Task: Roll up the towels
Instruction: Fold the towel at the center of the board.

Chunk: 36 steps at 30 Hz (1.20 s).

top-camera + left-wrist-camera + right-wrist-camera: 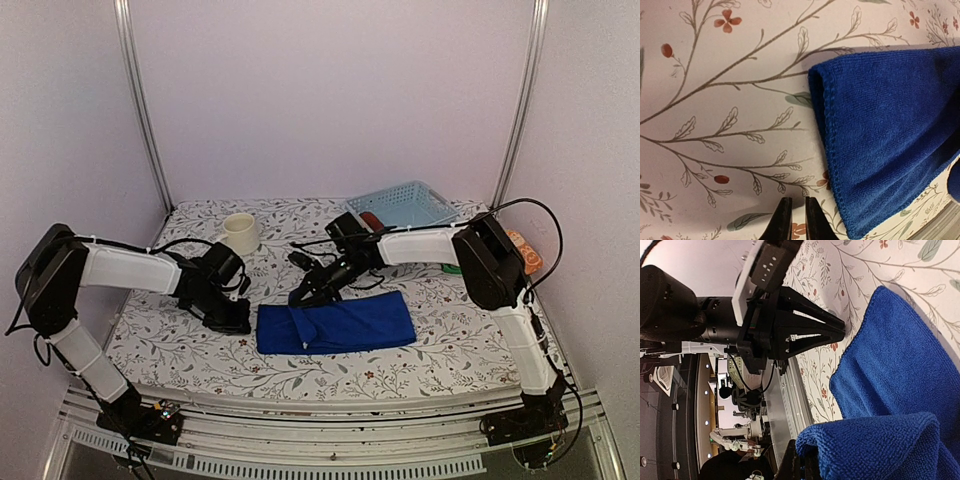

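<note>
A royal-blue towel [340, 324] lies spread on the flowered table cover, with its near-left part folded over. My right gripper [302, 296] is shut on the towel's far-left corner and holds a fold [875, 440] of it up at its fingertips [799, 467]. My left gripper [240, 322] hovers low just left of the towel's left edge [827, 125]. Its black fingers [785, 220] stand almost together with nothing between them. The same left gripper [841, 330] shows in the right wrist view, pointing at the towel's edge. An orange patterned towel [526, 250] lies at the table's right edge.
A pale blue lattice basket [402, 203] stands at the back right, with something reddish-brown [371, 219] at its near-left corner. A cream cup [241, 233] stands at the back left. A bit of green [452, 268] peeks out beside the right arm.
</note>
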{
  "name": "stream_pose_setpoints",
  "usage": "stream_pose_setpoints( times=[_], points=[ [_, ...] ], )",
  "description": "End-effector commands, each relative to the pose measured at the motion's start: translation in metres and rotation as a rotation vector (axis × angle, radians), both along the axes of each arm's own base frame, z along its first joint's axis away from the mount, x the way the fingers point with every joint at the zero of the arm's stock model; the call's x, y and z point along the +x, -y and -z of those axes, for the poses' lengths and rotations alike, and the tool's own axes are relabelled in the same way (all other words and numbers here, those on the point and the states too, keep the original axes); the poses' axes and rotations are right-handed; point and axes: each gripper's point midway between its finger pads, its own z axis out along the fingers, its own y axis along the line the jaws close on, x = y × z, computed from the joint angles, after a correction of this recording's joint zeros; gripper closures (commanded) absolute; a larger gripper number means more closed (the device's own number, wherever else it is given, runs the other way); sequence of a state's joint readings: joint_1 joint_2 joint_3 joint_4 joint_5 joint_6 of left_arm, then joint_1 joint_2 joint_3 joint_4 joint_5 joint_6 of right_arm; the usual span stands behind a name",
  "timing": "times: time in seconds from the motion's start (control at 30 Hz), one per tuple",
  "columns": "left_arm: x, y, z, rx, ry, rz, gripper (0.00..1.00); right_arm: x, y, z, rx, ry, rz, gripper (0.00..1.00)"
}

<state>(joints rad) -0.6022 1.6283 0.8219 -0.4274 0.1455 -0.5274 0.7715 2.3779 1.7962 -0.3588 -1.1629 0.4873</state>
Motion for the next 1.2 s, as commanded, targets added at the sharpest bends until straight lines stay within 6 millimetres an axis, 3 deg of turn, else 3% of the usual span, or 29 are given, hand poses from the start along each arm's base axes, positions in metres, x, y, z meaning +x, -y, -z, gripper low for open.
stream_pose_setpoints(
  times=[0.0,0.37,0.7,0.9,1.07,1.17],
  points=[
    [-0.005,0.004,-0.001,-0.031,0.011,-0.001,0.89,-0.002,-0.014,0.013,-0.001,-0.004,-0.010,0.98],
    [-0.013,0.002,0.007,-0.057,0.007,-0.002,0.90,0.012,-0.039,0.023,0.020,0.068,0.006,0.98],
    [-0.013,0.002,0.009,-0.060,0.014,-0.002,0.90,-0.002,-0.052,0.026,0.034,0.024,-0.015,0.98],
    [-0.014,0.002,0.010,-0.057,0.014,0.001,0.90,-0.013,-0.051,0.018,0.072,-0.057,-0.041,0.98],
    [-0.015,0.001,0.011,-0.055,0.012,0.001,0.90,-0.014,-0.053,-0.008,0.111,-0.088,-0.040,0.98],
    [-0.015,0.000,0.011,-0.053,0.011,-0.002,0.90,-0.013,-0.054,-0.007,0.105,-0.094,-0.032,0.98]
  ],
)
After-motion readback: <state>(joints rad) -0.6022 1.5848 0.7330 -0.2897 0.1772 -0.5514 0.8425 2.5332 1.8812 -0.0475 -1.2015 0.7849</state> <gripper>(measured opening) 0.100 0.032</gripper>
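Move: The right gripper already holds the lifted end of the blue towel. The towel's left end, where this flap is being taken, lies about 8 cm to the gripper's left, level with it fore and aft, and some 8 cm below. The mug is some 25 cm ahead and 12 cm left; the basket about 33 cm ahead and 22 cm right. From the left gripper, that towel end is about 3 cm right, 2 cm ahead and 1 cm lower. Keep the right gripper shut on the lifted towel end and carry it about 5 cm left, over the lower layer towards the towel's left end, letting it sink some 2 cm, mostly at the start. Let the hand sway forward about a centimetre midway, then ease back as the leftward travel stops, tilting the wrist slightly at the finish. ##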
